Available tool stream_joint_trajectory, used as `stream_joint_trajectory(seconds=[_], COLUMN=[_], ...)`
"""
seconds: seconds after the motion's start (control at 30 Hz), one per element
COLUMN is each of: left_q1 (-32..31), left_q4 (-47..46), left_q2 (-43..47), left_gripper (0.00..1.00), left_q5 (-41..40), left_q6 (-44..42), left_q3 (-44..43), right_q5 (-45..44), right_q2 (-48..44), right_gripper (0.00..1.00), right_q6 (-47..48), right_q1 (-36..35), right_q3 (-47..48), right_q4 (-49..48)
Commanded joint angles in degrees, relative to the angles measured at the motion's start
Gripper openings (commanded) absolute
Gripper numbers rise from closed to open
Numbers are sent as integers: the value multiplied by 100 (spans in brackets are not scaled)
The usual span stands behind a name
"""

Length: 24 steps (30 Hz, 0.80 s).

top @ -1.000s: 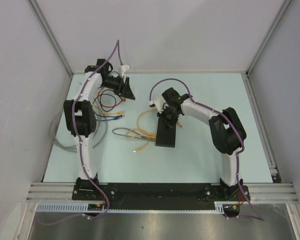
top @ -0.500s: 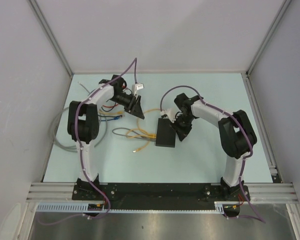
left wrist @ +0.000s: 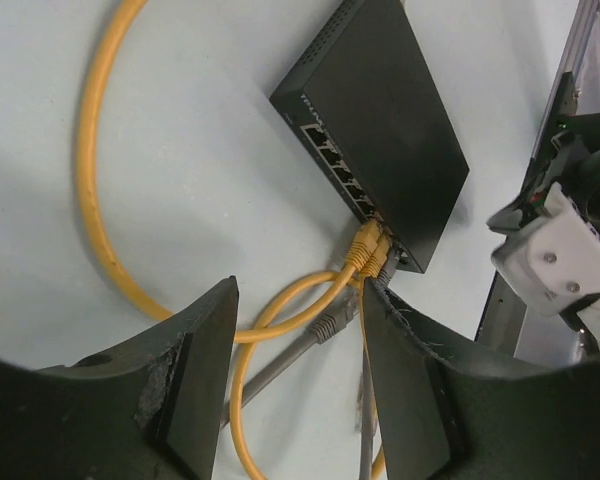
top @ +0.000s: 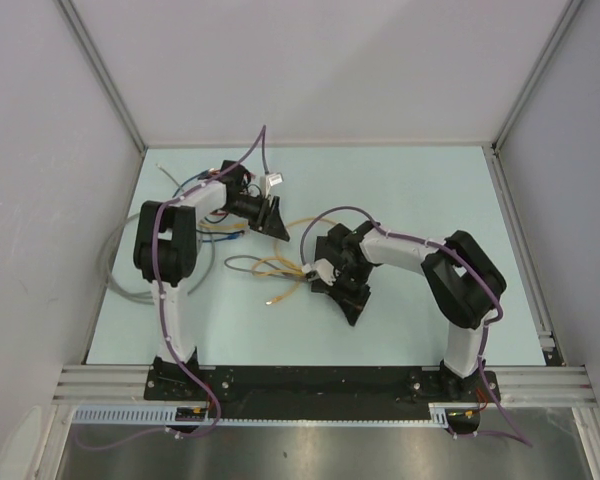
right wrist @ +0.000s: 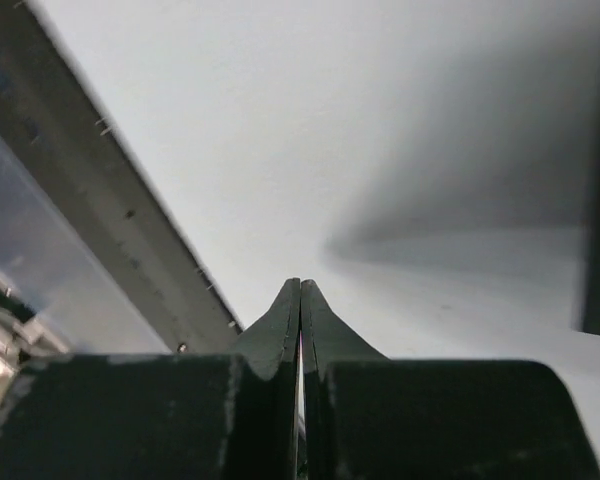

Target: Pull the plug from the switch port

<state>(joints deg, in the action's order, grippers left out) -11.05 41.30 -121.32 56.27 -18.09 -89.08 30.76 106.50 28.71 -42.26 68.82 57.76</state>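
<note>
The black switch [left wrist: 380, 120] lies flat on the table, its row of sockets facing my left wrist camera. Two yellow plugs [left wrist: 370, 248] sit in sockets at one end of the row. A loose grey plug [left wrist: 335, 322] lies on the table just below them. My left gripper [left wrist: 298, 300] is open and empty above the cables, just short of the plugs, its right finger [left wrist: 420, 370] close to the yellow cables. In the top view the left gripper [top: 270, 215] is left of the switch. My right gripper [top: 353, 308] is shut and empty, pointing at the near edge and covering most of the switch.
Yellow cables [top: 280, 268] and a grey cable [top: 242, 262] loop on the table left of the switch. Red and blue wires [top: 215, 215] lie under the left arm. Grey cables [top: 120, 285] run off the left edge. The right wrist view shows bare table and the front rail [right wrist: 110, 200].
My right gripper swung from the switch's far right side round to its near side, over it. My left gripper moved from the back left toward the front and the switch, and is still moving.
</note>
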Motion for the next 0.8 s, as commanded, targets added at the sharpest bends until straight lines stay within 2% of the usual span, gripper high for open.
stream_joint_trajectory(seconds=[0.0, 0.07, 0.27, 0.43, 0.6, 0.77], left_q1=[15, 15, -38, -108, -266, -459], left_q4=[-904, -896, -405, -166, -236, -447], left_q2=[116, 222, 249, -50, -357, -858], left_gripper=[59, 59, 60, 60, 61, 62], left_q5=[428, 437, 455, 499, 561, 587], left_q6=[595, 613, 649, 762, 1035, 1421], left_q3=[329, 374, -29, -355, -812, -1251], right_q5=[-982, -1648, -2214, -1856, -1214, -774], right_q2=[2, 169, 888, 1452, 1225, 820], right_gripper=[0, 0, 0, 0, 0, 0], right_q6=[-1061, -1043, -771, -490, -129, -278], right_q1=[86, 173, 842, 1079, 1167, 1518], right_q3=[61, 219, 1018, 2255, 2505, 2592], right_q4=[-1283, -1346, -1513, -1013, -609, -599])
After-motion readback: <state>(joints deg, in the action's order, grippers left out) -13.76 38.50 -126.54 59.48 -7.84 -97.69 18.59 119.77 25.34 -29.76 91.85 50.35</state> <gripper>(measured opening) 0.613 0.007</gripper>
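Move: The switch, with two yellow plugs and a grey plug in its left side, lies with its middle some 18 cm ahead of the right hand, 5 cm to its left and 2 cm below. Those seated plugs are about 17 cm ahead and 10 cm left of it; the loose yellow plug is 8 cm ahead and 18 cm left. From the left hand the seated plugs are roughly 4 cm back, 5 cm right and 6 cm below. With shut fingertips the right hand meets the switch's near edge and pushes the box forward, sinking about 2 cm early on, travelling some 19 cm in all and stopping by the near right corner as its fingers swing about 20 degrees towards plumb. The left hand, fingers open, dips slightly, then eases about 4 cm right and 2 cm forward towards the seated plugs. ##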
